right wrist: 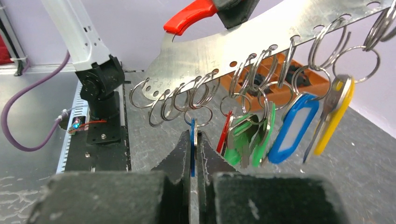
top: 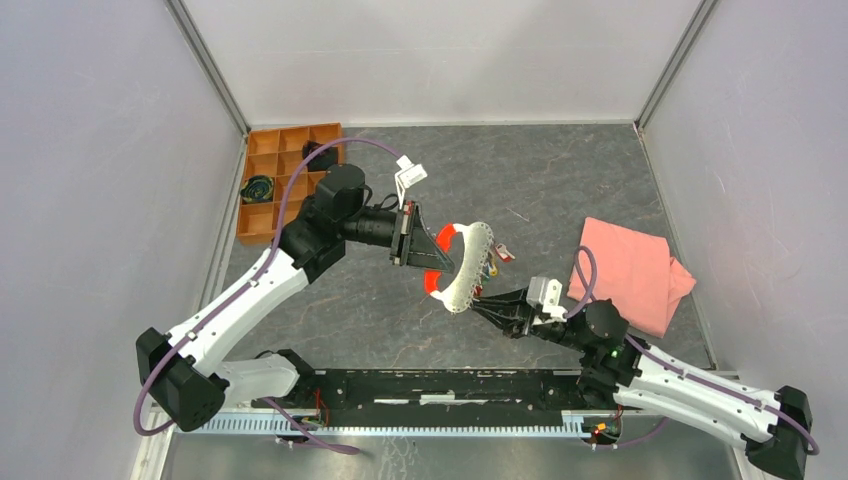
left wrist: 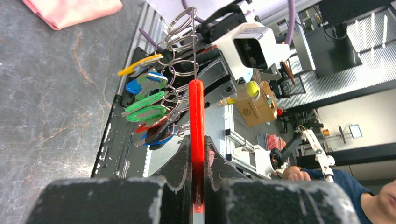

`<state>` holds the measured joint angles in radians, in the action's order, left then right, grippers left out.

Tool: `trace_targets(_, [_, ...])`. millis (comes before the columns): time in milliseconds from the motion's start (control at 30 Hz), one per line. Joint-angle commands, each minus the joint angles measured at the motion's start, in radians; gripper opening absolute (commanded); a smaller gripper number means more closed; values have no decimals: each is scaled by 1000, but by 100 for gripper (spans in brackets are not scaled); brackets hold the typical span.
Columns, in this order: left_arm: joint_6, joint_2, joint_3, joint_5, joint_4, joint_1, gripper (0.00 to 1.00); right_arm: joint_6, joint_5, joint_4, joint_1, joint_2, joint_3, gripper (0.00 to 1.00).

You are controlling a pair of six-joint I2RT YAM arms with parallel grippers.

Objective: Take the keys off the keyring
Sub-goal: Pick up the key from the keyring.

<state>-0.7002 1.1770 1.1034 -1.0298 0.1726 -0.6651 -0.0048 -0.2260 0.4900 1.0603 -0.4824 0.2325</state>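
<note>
The keyring (top: 470, 262) is a curved pale metal strip with holes and a red handle (left wrist: 196, 112), held in the air over the table's middle. My left gripper (top: 424, 252) is shut on the red handle (right wrist: 189, 16); the left wrist view shows its jaws (left wrist: 196, 148) clamped on it. Several split rings hang from the strip (right wrist: 233, 46), carrying the keys (right wrist: 252, 135) with green, red, blue and yellow heads (left wrist: 147, 109). My right gripper (top: 482, 296) reaches in from the right. Its jaws (right wrist: 193, 142) are shut on a thin blue key (right wrist: 192, 133) hanging from one ring.
An orange compartment tray (top: 262, 208) stands at the back left, holding small dark items. A pink cloth (top: 625, 275) lies on the grey table at the right; it also shows in the left wrist view (left wrist: 70, 9). White walls enclose the table.
</note>
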Motion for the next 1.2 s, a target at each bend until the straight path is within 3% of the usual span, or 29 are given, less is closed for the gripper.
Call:
trace_targets(0, [36,-33,10,32,-30,40,2,-13,87,-181,6,24,98,1])
trace_targets(300, [-40,-33,-119,34,-121,102,2,-33,211,-500,5,-24,288,1])
trace_targets(733, [-52,-79,-239,126,-169,106,2,-238,385,-988,9,-297,681,1])
trace_targets(900, [-51,-140,-299,187,-231,107,18,-325,421,-1050,19,-354,781,1])
trace_targets(1000, [-46,-169,-322,213,-251,106,36,-367,437,-1065,30,-379,825,1])
trace_targets(1167, [-21,-192,-334,229,-245,106,50,-431,470,-1071,59,-420,885,0])
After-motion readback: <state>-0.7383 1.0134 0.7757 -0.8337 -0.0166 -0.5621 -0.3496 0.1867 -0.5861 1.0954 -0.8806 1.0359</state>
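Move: The right hand already pinches a blue key; from it the keyring plate's middle lies about 5 cm ahead, 2 cm left and 5 cm up. The green keys hang some 4 cm ahead and 1 cm right, level with the hand, the other blue key about 6 cm ahead and 2 cm right. The left hand already holds the keyring's red handle; the pinched blue key is roughly 4 cm back, 7 cm right and 8 cm below it. Keeping its pinch on the blue key, the right hand travels about 7 cm forward and 3 cm right, tipping its fingers down some 45 degrees and rising slightly at the end. The left hand, on the red handle, goes forward, sinks about 7 cm, then eases left while its fingers open to about half; it turns some 15 degrees counter-clockwise. ##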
